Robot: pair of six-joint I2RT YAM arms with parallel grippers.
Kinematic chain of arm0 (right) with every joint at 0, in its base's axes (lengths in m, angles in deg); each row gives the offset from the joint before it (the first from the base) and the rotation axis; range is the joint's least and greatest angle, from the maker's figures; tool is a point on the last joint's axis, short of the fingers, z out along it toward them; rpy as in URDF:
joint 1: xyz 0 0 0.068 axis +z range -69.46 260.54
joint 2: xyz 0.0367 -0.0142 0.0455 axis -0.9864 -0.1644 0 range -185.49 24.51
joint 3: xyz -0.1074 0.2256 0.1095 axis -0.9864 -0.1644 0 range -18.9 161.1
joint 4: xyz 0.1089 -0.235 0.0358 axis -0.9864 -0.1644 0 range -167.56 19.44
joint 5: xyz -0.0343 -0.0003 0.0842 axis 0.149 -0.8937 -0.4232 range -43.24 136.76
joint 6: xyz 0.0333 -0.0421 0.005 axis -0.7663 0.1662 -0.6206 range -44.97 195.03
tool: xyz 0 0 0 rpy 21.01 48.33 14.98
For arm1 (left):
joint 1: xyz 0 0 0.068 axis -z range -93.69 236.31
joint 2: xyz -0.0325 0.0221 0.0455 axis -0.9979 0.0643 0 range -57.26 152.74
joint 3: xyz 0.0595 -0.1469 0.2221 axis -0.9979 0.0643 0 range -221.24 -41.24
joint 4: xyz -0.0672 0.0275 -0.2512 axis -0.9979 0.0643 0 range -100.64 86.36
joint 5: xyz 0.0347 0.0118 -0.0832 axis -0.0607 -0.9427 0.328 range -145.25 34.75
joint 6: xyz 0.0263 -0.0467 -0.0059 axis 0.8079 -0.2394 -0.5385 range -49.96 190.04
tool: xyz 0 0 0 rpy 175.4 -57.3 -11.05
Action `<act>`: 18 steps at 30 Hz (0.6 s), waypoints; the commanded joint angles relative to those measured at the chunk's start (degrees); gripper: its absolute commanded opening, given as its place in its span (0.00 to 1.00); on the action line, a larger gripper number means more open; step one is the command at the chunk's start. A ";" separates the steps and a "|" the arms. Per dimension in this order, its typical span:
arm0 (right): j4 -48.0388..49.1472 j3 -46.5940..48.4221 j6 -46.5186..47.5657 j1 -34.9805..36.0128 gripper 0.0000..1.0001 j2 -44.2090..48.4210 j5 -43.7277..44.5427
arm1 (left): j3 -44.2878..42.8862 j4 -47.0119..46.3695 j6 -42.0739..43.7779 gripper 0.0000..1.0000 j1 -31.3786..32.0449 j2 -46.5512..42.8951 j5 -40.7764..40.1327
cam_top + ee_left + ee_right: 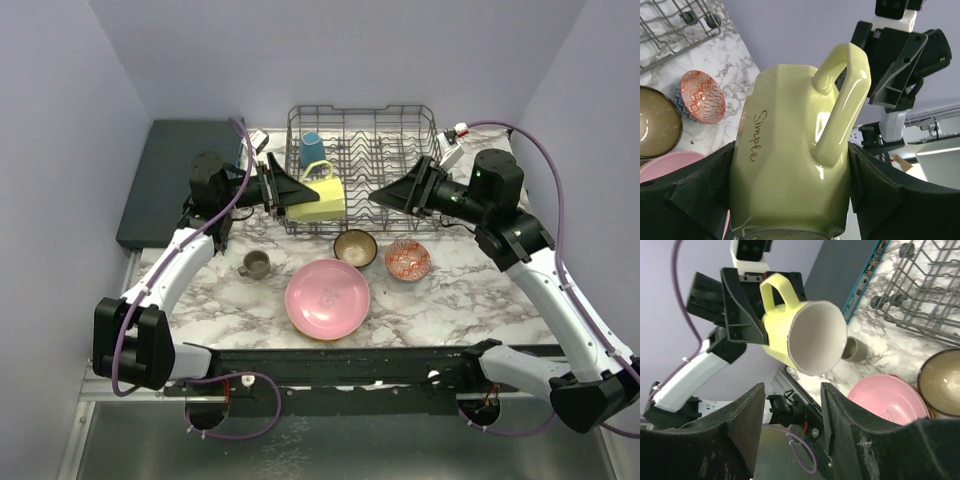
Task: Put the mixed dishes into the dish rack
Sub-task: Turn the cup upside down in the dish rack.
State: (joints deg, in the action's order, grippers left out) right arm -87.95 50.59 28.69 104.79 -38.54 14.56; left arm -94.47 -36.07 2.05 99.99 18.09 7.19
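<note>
My left gripper (297, 196) is shut on a yellow mug (320, 200), held in the air in front of the dish rack (362, 130). In the left wrist view the mug (790, 165) fills the space between both black pads, handle up. My right gripper (380, 197) points at the mug from the right with its jaws open. In the right wrist view the mug's white mouth (815, 337) faces my open right gripper (792, 390), just beyond the fingertips and not between them. A blue mug (312, 150) stands in the rack.
On the marble table lie a pink plate (327, 298), a brown bowl (355, 247), a red-patterned bowl (408, 260) and a small grey-green mug (256, 264). A dark teal slab (175, 180) sits left of the rack.
</note>
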 commanded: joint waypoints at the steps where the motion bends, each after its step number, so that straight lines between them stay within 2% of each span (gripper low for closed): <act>1: -6.74 0.80 4.69 -0.19 0.54 1.84 4.94 | -8.36 13.83 11.56 0.00 -0.27 0.34 -3.71; 11: -11.99 0.38 8.97 -0.20 0.55 4.53 9.50 | -22.19 42.29 30.23 0.00 -0.28 3.92 -17.20; 18: -17.13 0.82 13.01 -0.17 0.55 5.49 14.83 | -28.17 51.38 35.26 0.00 -0.23 8.28 -26.74</act>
State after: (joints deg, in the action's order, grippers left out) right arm -100.19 50.57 37.76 104.79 -34.13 24.22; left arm -118.82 8.78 32.11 99.92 24.88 -11.83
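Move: The left hand already holds the yellow cup; the dish rack's middle lies about 24 cm ahead of this hand, 15 cm to its right and 20 cm below. In the rack, the blue cup stands some 29 cm ahead and 2 cm right of the hand; the brown bowl is about 4 cm ahead, 14 cm right. From the empty right hand, the rack's middle is roughly 26 cm ahead, 2 cm left and 25 cm down. Left hand carries the yellow cup 7 cm forward towards the rack, fingers dipping; empty right hand sinks rightward. ##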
